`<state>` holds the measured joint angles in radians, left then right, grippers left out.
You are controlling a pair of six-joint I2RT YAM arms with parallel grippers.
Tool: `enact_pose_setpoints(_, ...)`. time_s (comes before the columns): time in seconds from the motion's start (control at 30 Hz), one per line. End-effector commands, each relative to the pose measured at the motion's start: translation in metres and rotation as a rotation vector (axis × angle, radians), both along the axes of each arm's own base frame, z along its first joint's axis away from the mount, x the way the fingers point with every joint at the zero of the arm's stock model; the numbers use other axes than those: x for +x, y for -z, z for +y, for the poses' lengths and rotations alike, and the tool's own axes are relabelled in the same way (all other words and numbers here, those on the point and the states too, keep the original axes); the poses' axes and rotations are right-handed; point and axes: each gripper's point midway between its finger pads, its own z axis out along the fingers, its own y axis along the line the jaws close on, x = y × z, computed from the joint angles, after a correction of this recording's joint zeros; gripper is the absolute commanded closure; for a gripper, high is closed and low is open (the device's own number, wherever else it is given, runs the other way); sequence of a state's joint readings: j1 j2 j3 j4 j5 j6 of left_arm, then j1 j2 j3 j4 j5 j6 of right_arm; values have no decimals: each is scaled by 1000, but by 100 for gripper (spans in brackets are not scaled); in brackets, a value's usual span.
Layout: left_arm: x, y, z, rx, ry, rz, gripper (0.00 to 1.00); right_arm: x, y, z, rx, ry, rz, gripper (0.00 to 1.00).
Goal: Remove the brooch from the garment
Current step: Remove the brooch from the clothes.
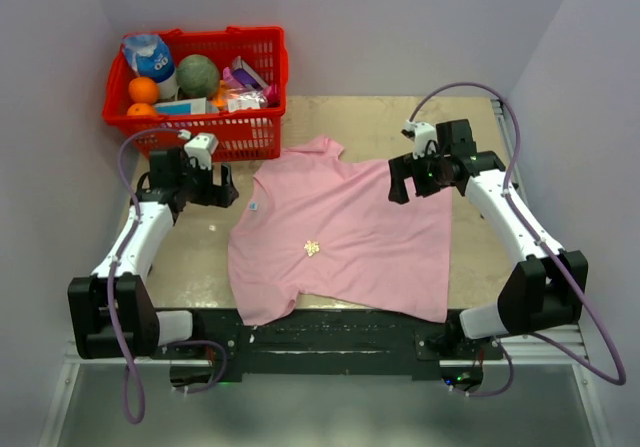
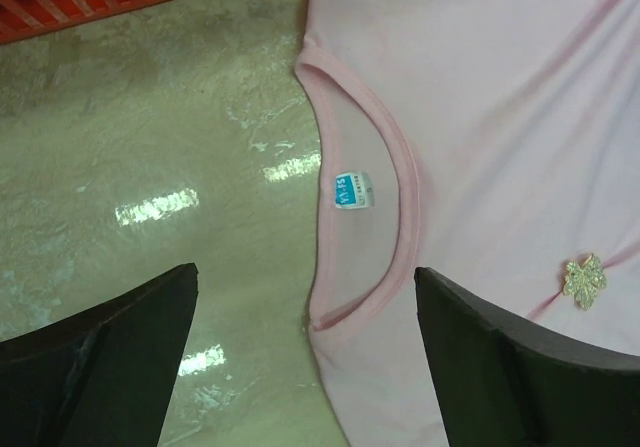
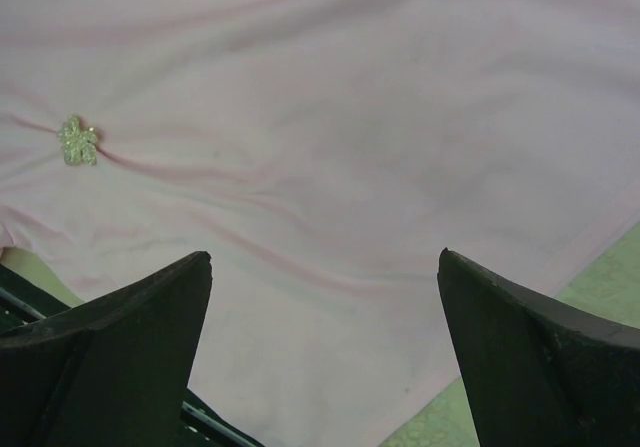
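Observation:
A light pink T-shirt, the garment (image 1: pixel 350 237), lies flat on the table. The brooch (image 1: pixel 312 248), a tiny gold-white flower cluster, is pinned near the shirt's middle. In the wrist views the brooch (image 2: pixel 584 280) shows right of the collar, and the brooch (image 3: pixel 77 141) shows at the left on wrinkled cloth. My left gripper (image 1: pixel 222 187) hovers open beside the collar (image 2: pixel 400 187), left of the shirt, nothing between its fingers. My right gripper (image 1: pixel 400 179) hangs open over the shirt toward its hem, empty too. The garment (image 3: pixel 350 167) fills the right wrist view.
A red basket (image 1: pixel 268 77) with fruit, a bottle and packets stands at the back left, just behind the left gripper. A small blue-white tag (image 2: pixel 352 190) sits inside the collar. Bare tabletop (image 2: pixel 150 167) lies left of the shirt. Purple walls close in the sides.

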<state>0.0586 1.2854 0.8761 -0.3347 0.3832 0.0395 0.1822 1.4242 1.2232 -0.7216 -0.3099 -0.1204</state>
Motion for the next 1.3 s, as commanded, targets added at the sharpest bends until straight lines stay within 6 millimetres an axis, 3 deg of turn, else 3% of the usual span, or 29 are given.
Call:
enact_pose_setpoints(0.0, -10, -8, -12, 36, 132, -44, 9, -10, -6, 4, -3, -125, -26, 1)
enact_pose_setpoints(0.03, -13, -8, -16, 41, 166, -44, 11, -16, -8, 13, 32, -194, -17, 2)
enact_pose_setpoints(0.13, -28, -2, -38, 57, 320, -35, 17, -28, -3, 22, 50, -340, 2, 21)
enact_pose_setpoints(0.17, -32, 2, -45, 63, 367, -24, 21, -31, 0, 24, 53, -378, 15, 45)
enact_pose_setpoints(0.23, -43, 15, -54, 81, 475, 17, 48, -31, 10, 29, 59, -451, 53, 79)
enact_pose_setpoints(0.27, -53, 23, -60, 102, 545, 49, 82, -29, 16, 28, 40, -460, 65, 100)
enact_pose_setpoints(0.3, -55, 26, -65, 115, 584, 65, 96, -27, 28, 29, 23, -471, 107, 100)
enact_pose_setpoints(0.33, -60, 39, -68, 136, 618, 108, 100, -28, 36, 32, -11, -500, 126, 100)
enact_pose_setpoints(0.4, -72, 55, -80, 182, 717, 135, 100, -28, 56, 25, -119, -549, 158, 100)
enact_pose_setpoints(0.53, -75, 93, -76, 308, 758, 192, 100, -21, 92, 23, -229, -578, 208, 100)
enact_pose_setpoints(0.73, -45, 131, -53, 475, 709, 219, 100, 14, 121, 23, -280, -495, 238, 100)
enact_pose_setpoints(0.87, -4, 131, -54, 516, 666, 188, 100, 37, 143, 22, -323, -464, 272, 100)
enact_pose_setpoints(0.9, -1, 138, -54, 519, 665, 209, 100, 43, 146, 19, -342, -452, 270, 100)
enact_pose_setpoints(0.97, 20, 133, -59, 523, 649, 185, 100, 57, 147, 20, -357, -427, 242, 100)
enact_pose_setpoints(1.03, 26, 142, -59, 529, 650, 221, 100, 68, 151, 16, -391, -403, 231, 100)
enact_pose_setpoints(1.07, 38, 135, -62, 528, 640, 205, 100, 79, 147, 17, -394, -392, 201, 100)
enact_pose_setpoints(1.27, 31, 120, -72, 473, 670, 200, 100, 117, 139, 2, -419, -321, 137, 100)
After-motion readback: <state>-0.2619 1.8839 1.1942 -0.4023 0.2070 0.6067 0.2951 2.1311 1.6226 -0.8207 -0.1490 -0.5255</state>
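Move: Below my left hand, about 12 cm down, lies the near end of the garment's neckline, some 5 cm back and 6 right. The blue label is about 3 cm ahead and 8 right, the brooch 7 back and 20 right, the red basket's middle 25 ahead and 4 left. My right hand hovers over the cloth: the garment's middle is about 4 cm back, 12 left and 15 down, the brooch 7 back and 18 left. I shut both empty grippers while drawing them back and down, my left hand also swinging right, and turn the fingers inward, left clockwise, right counter-clockwise by some 30 to 40 degrees. With closed tips on the cloth, left beside the neckline, right beyond the brooch on its right side, I push the garment forward over the table, about 13 cm with my left hand and 9 with my right. ##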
